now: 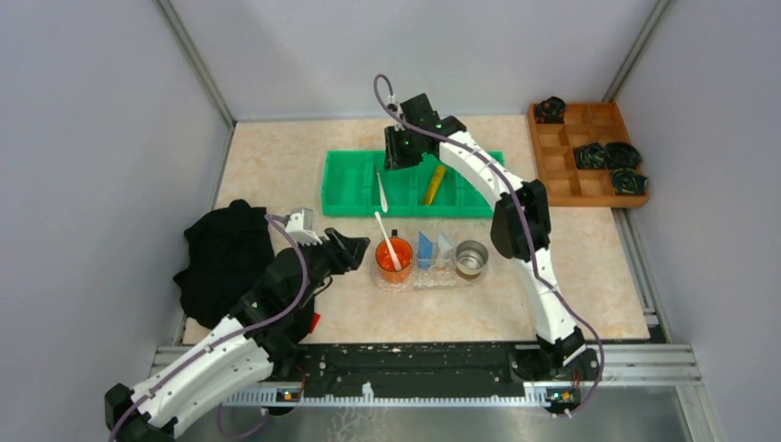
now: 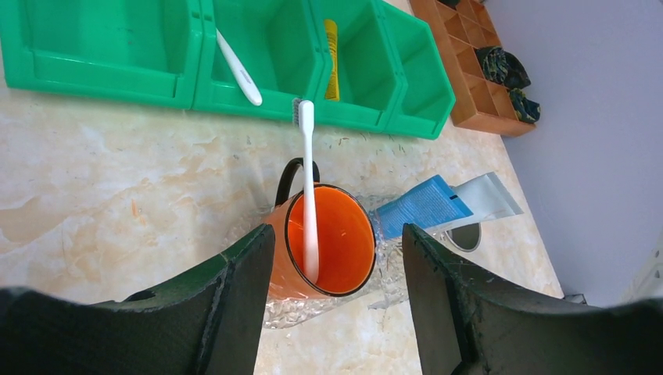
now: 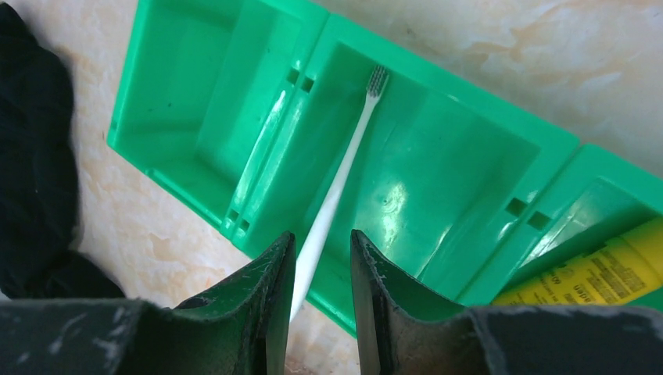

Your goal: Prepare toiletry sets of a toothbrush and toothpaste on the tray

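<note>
On the clear tray (image 1: pixel 433 279) stand an orange cup (image 1: pixel 393 259) holding one white toothbrush (image 1: pixel 386 235), a blue toothpaste (image 1: pixel 425 249), a white toothpaste (image 1: pixel 445 246) and a metal cup (image 1: pixel 471 260). My left gripper (image 2: pixel 336 234) is open just short of the orange cup (image 2: pixel 348 250) and holds nothing. A second toothbrush (image 3: pixel 348 156) lies slanted in the green bin (image 3: pixel 195 101), its handle over the bin's rim. My right gripper (image 3: pixel 322 238) is open and still above the bin, not yet around that handle. A yellow toothpaste (image 3: pixel 602 273) lies in the neighbouring compartment.
A black cloth (image 1: pixel 226 258) lies at the left, beside the left arm. A brown wooden compartmented box (image 1: pixel 589 152) with dark items sits at the back right. Grey walls close in the table on three sides.
</note>
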{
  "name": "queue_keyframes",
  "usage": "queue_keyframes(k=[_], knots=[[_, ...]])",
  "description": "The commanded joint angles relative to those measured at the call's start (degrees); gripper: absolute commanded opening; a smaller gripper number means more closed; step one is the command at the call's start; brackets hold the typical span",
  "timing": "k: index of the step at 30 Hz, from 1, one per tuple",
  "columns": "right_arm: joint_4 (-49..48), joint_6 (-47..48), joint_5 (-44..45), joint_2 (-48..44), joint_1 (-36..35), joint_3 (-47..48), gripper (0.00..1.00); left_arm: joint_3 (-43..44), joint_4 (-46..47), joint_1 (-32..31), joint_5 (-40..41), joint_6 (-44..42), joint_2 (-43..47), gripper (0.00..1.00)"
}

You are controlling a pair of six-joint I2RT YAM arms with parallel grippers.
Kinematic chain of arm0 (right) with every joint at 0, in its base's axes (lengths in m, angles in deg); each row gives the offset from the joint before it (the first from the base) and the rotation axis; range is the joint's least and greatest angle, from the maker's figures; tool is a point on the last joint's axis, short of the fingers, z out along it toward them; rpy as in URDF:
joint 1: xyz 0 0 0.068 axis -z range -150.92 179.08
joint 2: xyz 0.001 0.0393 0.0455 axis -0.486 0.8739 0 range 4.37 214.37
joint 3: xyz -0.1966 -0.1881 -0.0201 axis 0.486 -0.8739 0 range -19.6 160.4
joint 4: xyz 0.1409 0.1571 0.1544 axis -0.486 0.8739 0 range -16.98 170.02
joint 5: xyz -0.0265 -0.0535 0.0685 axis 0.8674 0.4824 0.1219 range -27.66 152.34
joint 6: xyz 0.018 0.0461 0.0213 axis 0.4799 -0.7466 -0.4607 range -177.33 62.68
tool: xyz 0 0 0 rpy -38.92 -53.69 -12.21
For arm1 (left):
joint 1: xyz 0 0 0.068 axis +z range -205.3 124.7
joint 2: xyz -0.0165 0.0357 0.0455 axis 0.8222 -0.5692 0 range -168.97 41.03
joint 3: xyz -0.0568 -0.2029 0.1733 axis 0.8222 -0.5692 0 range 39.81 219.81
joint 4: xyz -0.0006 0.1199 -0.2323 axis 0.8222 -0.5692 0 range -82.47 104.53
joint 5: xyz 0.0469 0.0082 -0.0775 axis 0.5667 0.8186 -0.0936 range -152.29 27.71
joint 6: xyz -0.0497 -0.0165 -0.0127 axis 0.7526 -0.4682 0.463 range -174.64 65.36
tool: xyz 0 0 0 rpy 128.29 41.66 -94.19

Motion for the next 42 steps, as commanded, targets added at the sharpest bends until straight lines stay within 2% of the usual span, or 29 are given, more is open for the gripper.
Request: queue_keyframes(k=[1, 10, 24, 34, 37, 39, 40, 42], knots=[[1.09, -1.3, -0.24, 1.0, -1.74, 2.9, 0.32, -0.12, -1.53, -0.29, -0.4, 1.33, 1.62, 0.68], [-0.39, -1.81, 0.21, 1.48, -3.3, -2.3, 0.32, -0.32, -2.55, -0.26, -0.31, 1.33, 4.58, 0.67], [-0.03, -3.56, 1.02, 7.54, -3.6, 2.15, 0.31, 0.22, -4.48, -0.31, -1.64, 1.61, 6.45, 0.67], [-1.3, -4.08, 0.38, 8.66, -3.53, 2.04, 0.31, -0.14, -3.62, -0.2, -1.73, 1.13, 5.85, 0.67], [-1.34, -3.93, 0.31, 8.58, -3.58, 2.05, 0.24, -0.28, -3.32, -0.19, -2.0, 1.17, 5.45, 0.67], [-1.6, -3.65, 0.2, 8.35, -3.63, 1.97, 0.04, -0.35, -3.22, -0.26, -2.1, 1.12, 5.27, 0.67], [-1.79, -3.62, 0.2, 8.17, -3.59, 1.84, 0.0, -0.37, -3.15, -0.19, -2.1, 1.2, 5.23, 0.67], [-2.03, -3.3, 0.31, 7.76, -3.59, 1.78, 0.0, -0.52, -3.11, -0.24, -2.04, 1.11, 5.22, 0.67]])
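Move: The toothbrush still in the green bin lies close under the open right hand, about 9 cm down, some 3 cm back and 2 cm to the left. The yellow toothpaste lies in the next compartment, about 13 cm to the right of that toothbrush and 1 cm farther out; the orange mug stands roughly 18 cm back of it and 3 cm to its right. From the left hand the toothbrush is about 17 cm ahead, 6 cm right and 14 cm below. The toothbrush in the green bin gets pinched by its handle: the right hand eases about 3 cm back and to the left over it while starting to sink, then goes nearly straight down into the compartment, some 9 cm in all, its fingers tipping about 10 degrees back towards the base. Once down it stays there, and the part-open fingers shut around the handle. ##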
